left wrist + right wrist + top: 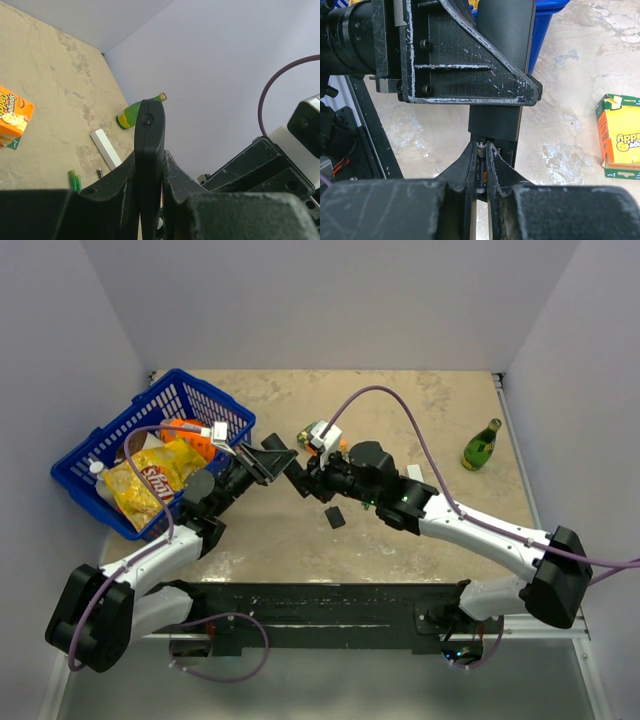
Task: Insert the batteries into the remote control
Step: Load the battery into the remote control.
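My left gripper (150,161) is shut on the black remote control (149,130) and holds it edge-up above the table. In the top view this gripper (266,462) meets my right gripper (306,481) at the table's middle. In the right wrist view the remote control (501,115) hangs with its open compartment at the lower end. My right gripper (482,149) is shut on one of the batteries (481,172), whose top end sits at that compartment. A green battery (75,181) lies on the table. The small black cover (335,517) lies below the grippers.
A blue basket (112,435) with snack bags stands at the left. A green glass bottle (481,446) lies at the back right. A white bar (106,149) and an orange juice box (620,135) lie on the table near the grippers.
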Action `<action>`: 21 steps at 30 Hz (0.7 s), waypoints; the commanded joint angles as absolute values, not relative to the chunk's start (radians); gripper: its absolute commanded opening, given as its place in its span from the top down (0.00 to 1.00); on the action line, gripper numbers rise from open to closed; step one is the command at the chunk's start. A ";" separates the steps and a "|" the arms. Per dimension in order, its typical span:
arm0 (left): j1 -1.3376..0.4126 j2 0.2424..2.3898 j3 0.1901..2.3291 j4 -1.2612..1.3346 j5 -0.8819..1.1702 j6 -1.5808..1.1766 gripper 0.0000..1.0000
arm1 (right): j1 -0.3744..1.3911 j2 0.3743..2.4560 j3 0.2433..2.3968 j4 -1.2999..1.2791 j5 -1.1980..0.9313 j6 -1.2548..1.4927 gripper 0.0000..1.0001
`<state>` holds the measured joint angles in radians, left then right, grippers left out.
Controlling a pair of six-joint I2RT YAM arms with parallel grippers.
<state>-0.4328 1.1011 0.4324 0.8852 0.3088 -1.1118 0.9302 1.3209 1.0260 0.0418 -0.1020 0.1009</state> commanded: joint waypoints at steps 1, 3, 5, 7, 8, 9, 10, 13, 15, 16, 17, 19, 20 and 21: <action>-0.436 1.046 0.485 1.078 0.314 -1.150 1.00 | 0.937 1.362 0.968 -0.038 -0.094 0.107 1.00; -0.436 1.035 0.479 1.088 0.318 -1.149 1.00 | 0.937 1.367 0.963 -0.021 -0.084 0.123 1.00; -0.437 1.028 0.474 1.089 0.318 -1.149 1.00 | 0.937 1.371 0.965 -0.017 -0.065 0.135 0.96; -0.437 1.029 0.469 1.088 0.316 -1.149 1.00 | 0.937 1.374 0.960 -0.005 -0.075 0.152 0.89; -0.437 1.031 0.468 1.088 0.316 -1.146 1.00 | 0.937 1.373 0.960 -0.005 -0.075 0.158 0.86; -0.437 1.034 0.466 1.089 0.318 -1.146 1.00 | 0.937 1.373 0.959 -0.003 -0.075 0.161 0.82; -0.437 1.034 0.465 1.089 0.318 -1.146 1.00 | 0.937 1.371 0.959 -0.003 -0.072 0.169 0.81; -0.437 1.042 0.457 1.078 0.321 -1.132 1.00 | 0.937 1.358 0.965 -0.005 -0.055 0.184 0.75; -0.436 1.045 0.446 1.068 0.318 -1.112 1.00 | 0.937 1.350 0.971 -0.005 -0.052 0.184 0.71; -0.436 1.043 0.442 1.065 0.314 -1.109 1.00 | 0.937 1.348 0.980 -0.005 -0.046 0.189 0.71; -0.437 1.046 0.431 1.065 0.313 -1.105 1.00 | 0.937 1.348 0.985 -0.005 -0.040 0.192 0.69; -0.437 1.049 0.420 1.060 0.307 -1.098 1.00 | 0.937 1.347 0.995 -0.015 -0.034 0.193 0.66; -0.437 1.052 0.411 1.060 0.305 -1.094 1.00 | 0.939 1.347 0.999 -0.020 -0.028 0.195 0.64; -0.437 1.055 0.407 1.058 0.302 -1.092 1.00 | 0.937 1.347 1.003 -0.026 -0.022 0.195 0.62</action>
<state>-0.4282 1.0916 0.4107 0.8799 0.2985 -1.0801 0.9390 1.3285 1.0019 0.0845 -0.0875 0.1753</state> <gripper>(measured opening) 0.231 0.352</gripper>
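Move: The battery is already in the open end of the remote control, right between the right fingertips, its middle barely 1 cm below them. From the right hand, the battery cover lies on the table about 8 cm back and 8 cm to the right, and the orange box some 14 cm ahead and 4 cm right, both roughly 15 cm below. From the left hand, gripping the remote, the battery is about 5 cm back, 6 cm right and 3 cm lower. The right fingers open about a quarter of their range, letting go of the battery; the left keeps the remote. ##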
